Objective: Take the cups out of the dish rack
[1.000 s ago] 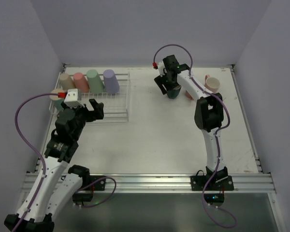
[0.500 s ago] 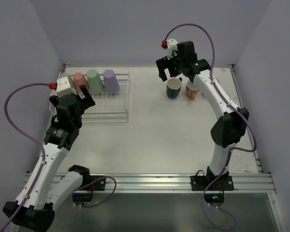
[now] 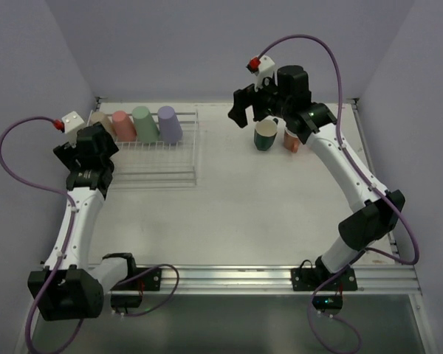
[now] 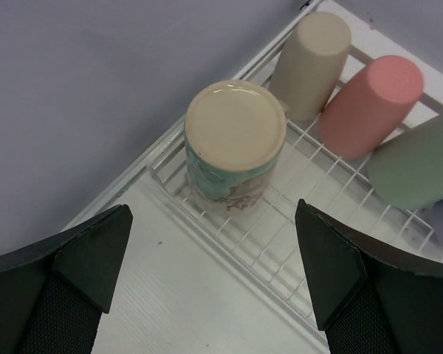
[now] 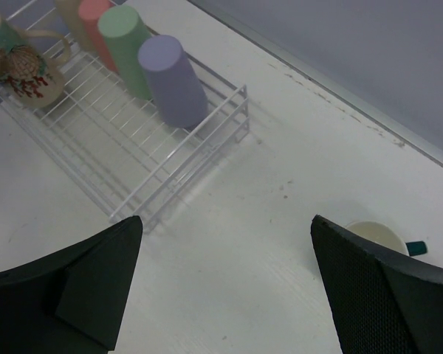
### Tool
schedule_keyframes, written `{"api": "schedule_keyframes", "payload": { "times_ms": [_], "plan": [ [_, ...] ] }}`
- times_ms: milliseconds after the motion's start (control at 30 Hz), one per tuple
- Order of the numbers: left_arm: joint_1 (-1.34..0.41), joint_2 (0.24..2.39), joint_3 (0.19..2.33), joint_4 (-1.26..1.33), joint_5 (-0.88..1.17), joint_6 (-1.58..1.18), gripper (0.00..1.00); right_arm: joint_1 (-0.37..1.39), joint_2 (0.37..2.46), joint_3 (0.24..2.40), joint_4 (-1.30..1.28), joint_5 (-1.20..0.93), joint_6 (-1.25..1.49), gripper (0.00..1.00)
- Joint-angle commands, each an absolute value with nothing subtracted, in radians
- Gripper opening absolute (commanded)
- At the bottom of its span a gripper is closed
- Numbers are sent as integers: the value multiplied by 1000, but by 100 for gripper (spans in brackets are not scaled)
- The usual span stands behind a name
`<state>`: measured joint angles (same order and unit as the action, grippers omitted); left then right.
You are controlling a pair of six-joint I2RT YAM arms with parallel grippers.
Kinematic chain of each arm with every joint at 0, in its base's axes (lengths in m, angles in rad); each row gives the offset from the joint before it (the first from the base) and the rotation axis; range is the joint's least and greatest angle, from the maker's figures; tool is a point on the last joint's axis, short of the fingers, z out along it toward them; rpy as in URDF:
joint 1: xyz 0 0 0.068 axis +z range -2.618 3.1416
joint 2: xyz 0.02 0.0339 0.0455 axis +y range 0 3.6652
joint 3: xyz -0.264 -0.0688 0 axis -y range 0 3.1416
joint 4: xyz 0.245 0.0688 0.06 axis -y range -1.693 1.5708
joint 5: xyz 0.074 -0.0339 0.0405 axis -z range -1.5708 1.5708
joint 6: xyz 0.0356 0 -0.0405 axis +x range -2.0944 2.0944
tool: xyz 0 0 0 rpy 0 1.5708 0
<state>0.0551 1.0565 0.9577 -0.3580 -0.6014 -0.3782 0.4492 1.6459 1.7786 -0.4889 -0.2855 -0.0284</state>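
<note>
The dish rack (image 3: 179,166) of white wire sits at the back left. Beige (image 3: 100,121), pink (image 3: 122,125), mint green (image 3: 144,123) and lilac (image 3: 169,123) cups lean in a row in it. A floral cup (image 4: 235,144) stands upside down at the rack's left corner, right below my left gripper (image 4: 214,280), which hangs open above it. My left gripper (image 3: 89,150) hides that cup from above. My right gripper (image 3: 252,110) is raised and open, left of a dark green mug (image 3: 265,136) and a salmon mug (image 3: 292,139) standing on the table.
The rack (image 5: 136,173) and its lilac cup (image 5: 173,81) lie ahead of my right gripper (image 5: 225,287), with the dark green mug (image 5: 381,235) at its right finger. Walls close off the back and both sides.
My right gripper let go of the dark green mug, opened and rose to the left. My left arm swung back and left over the rack's left corner.
</note>
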Motion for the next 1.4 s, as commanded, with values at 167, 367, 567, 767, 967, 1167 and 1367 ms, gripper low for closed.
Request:
{"api": "schedule_keyframes", "payload": {
  "times_ms": [167, 367, 567, 767, 967, 1167, 1367],
  "plan": [
    [215, 1256, 1046, -275, -436, -371, 100, 511, 1605, 1792, -451, -337, -17, 99],
    [245, 1322, 1065, -209, -400, -344, 100, 545, 1609, 1796, -457, -353, -34, 99],
    [268, 1400, 1077, -164, -319, -319, 100, 586, 1618, 1809, -465, -341, -55, 99],
    [268, 1428, 1089, -112, -284, -276, 100, 610, 1635, 1822, -476, -334, -63, 99],
    [268, 1446, 1094, -75, -284, -226, 100, 626, 1647, 1832, -483, -328, -74, 99],
    [268, 1506, 1131, -77, -288, -212, 100, 629, 1638, 1825, -479, -324, -78, 99],
    [268, 1517, 1117, -54, -288, -212, 95, 629, 1637, 1822, -477, -318, -81, 99]
  ]
}}
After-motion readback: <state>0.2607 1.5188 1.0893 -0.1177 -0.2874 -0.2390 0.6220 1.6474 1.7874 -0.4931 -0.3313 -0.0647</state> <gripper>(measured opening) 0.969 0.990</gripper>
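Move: The patterned cup, upside down in the rack's near left corner, lies from the left hand about 10 cm ahead, 5 cm to its left and 9 cm below. The beige cup stands some 8 cm beyond the patterned cup and 4 cm to its right; the pink cup is equally far out, about 11 cm to its right. From the right hand the patterned cup is about 48 cm left, 2 cm back and 19 cm down. Open left hand goes about 10 cm forward, down and left, around the patterned cup; right hand drifts back-left. ##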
